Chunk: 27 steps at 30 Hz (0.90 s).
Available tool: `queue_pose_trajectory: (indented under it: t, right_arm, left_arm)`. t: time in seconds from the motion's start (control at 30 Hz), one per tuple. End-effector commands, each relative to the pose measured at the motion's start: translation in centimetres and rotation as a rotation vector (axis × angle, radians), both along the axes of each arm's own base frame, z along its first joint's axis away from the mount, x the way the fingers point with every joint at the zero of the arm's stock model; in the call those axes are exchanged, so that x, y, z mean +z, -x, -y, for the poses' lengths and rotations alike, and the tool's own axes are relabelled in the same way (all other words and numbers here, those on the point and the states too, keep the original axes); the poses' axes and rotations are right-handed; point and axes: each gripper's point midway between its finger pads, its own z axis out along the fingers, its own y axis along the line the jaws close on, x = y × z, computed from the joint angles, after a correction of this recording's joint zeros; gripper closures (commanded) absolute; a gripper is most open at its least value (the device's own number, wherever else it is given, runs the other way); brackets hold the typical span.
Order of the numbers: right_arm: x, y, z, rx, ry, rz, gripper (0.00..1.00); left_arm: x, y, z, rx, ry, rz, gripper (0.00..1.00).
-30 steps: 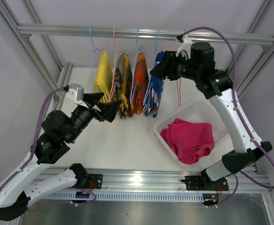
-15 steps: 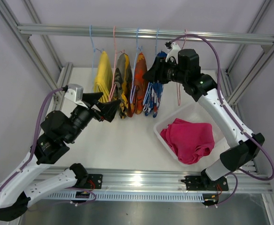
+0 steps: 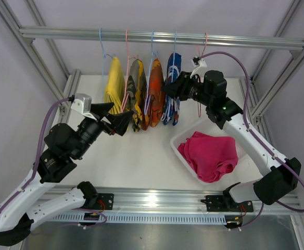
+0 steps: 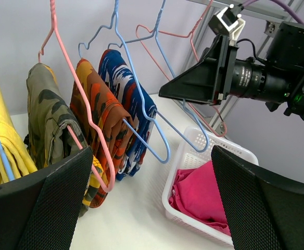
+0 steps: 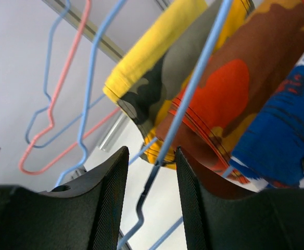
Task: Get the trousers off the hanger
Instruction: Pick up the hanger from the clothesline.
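Note:
Four trousers hang on wire hangers from the rail [image 3: 63, 33]: plain yellow [image 3: 114, 83], camouflage [image 3: 135, 86], orange-red [image 3: 155, 88] and blue-and-white [image 3: 171, 104]. The magenta pink trousers [image 3: 210, 153] lie in the white basket [image 3: 191, 127]. My right gripper [image 3: 168, 87] is open at the blue-and-white trousers, level with their upper part. In the right wrist view a blue hanger wire [image 5: 193, 88] runs between the right gripper's [image 5: 151, 156] jaws, untouched, with the blue-and-white trousers [image 5: 282, 135] at right. My left gripper [image 3: 122, 115] is wide open and empty beside the camouflage trousers' lower end.
An empty pink hanger [image 3: 199, 99] hangs right of the blue-and-white trousers, above the basket's far corner. In the left wrist view the basket [image 4: 193, 151] stands right of the hanging row. Frame posts stand at both sides.
My right arm has come down and in toward the blue-and-white trousers, which have shifted on their hanger. The left arm has not moved.

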Motion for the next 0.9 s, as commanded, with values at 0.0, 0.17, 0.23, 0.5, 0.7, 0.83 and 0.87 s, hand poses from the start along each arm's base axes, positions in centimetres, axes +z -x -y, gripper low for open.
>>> queue_pose_trajectory:
  t: [0.0, 0.17, 0.23, 0.5, 0.7, 0.83, 0.87]
  right_arm:
    - [5.2, 0.7, 0.2, 0.02, -0.149, 0.131, 0.54]
    - [5.6, 0.3, 0.6, 0.027, -0.207, 0.139, 0.53]
    - [5.6, 0.2, 0.7, 0.028, -0.22, 0.135, 0.54]
    - [5.0, -0.5, 1.0, 0.019, -0.26, 0.111, 0.84]
    - [5.5, -0.5, 1.0, 0.028, -0.291, 0.125, 1.0]
    - [7.3, 0.0, 1.1, 0.042, -0.306, 0.163, 1.0]
    - [7.6, 0.1, 1.1, 0.042, -0.306, 0.172, 1.0]
  left_arm:
    - [1.0, 0.0, -0.3, 0.006, 0.014, 0.032, 0.01]
    - [1.0, 0.1, -0.4, 0.006, 0.015, 0.033, 0.0]
    - [1.1, 0.1, -0.4, 0.006, 0.015, 0.035, 0.01]
    - [1.0, 0.1, -0.2, -0.003, 0.011, 0.034, 0.01]
    - [0.9, 0.1, -0.2, -0.004, 0.008, 0.035, 0.0]
    - [1.0, 0.2, -0.2, -0.008, 0.008, 0.038, 0.0]
    - [1.1, 0.2, -0.2, -0.01, 0.009, 0.039, 0.01]
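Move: The right hand's half-open fingers already straddle the blue hanger's near wire, which lies about 2 cm ahead, 1 cm to the right and 1 cm up. Its blue trousers hang some 8 cm ahead, straight out, about 5 cm lower; the orange trousers are 8 cm ahead, 7 cm left, equally low. The empty pink hanger is 7 cm ahead, 13 cm right, about level. From the left hand the wire is roughly 16 cm ahead, 19 cm right, about level. Up first by some 2.5 cm, then forward and slightly to its right, about 2.5 cm in all on the level while sinking back 1 cm, the right hand works along and onto the blue hanger's near wire. Its wrist rolls the fingers upward by about 15 degrees as they close from half open to shut, pinching the wire between the fingertips. ##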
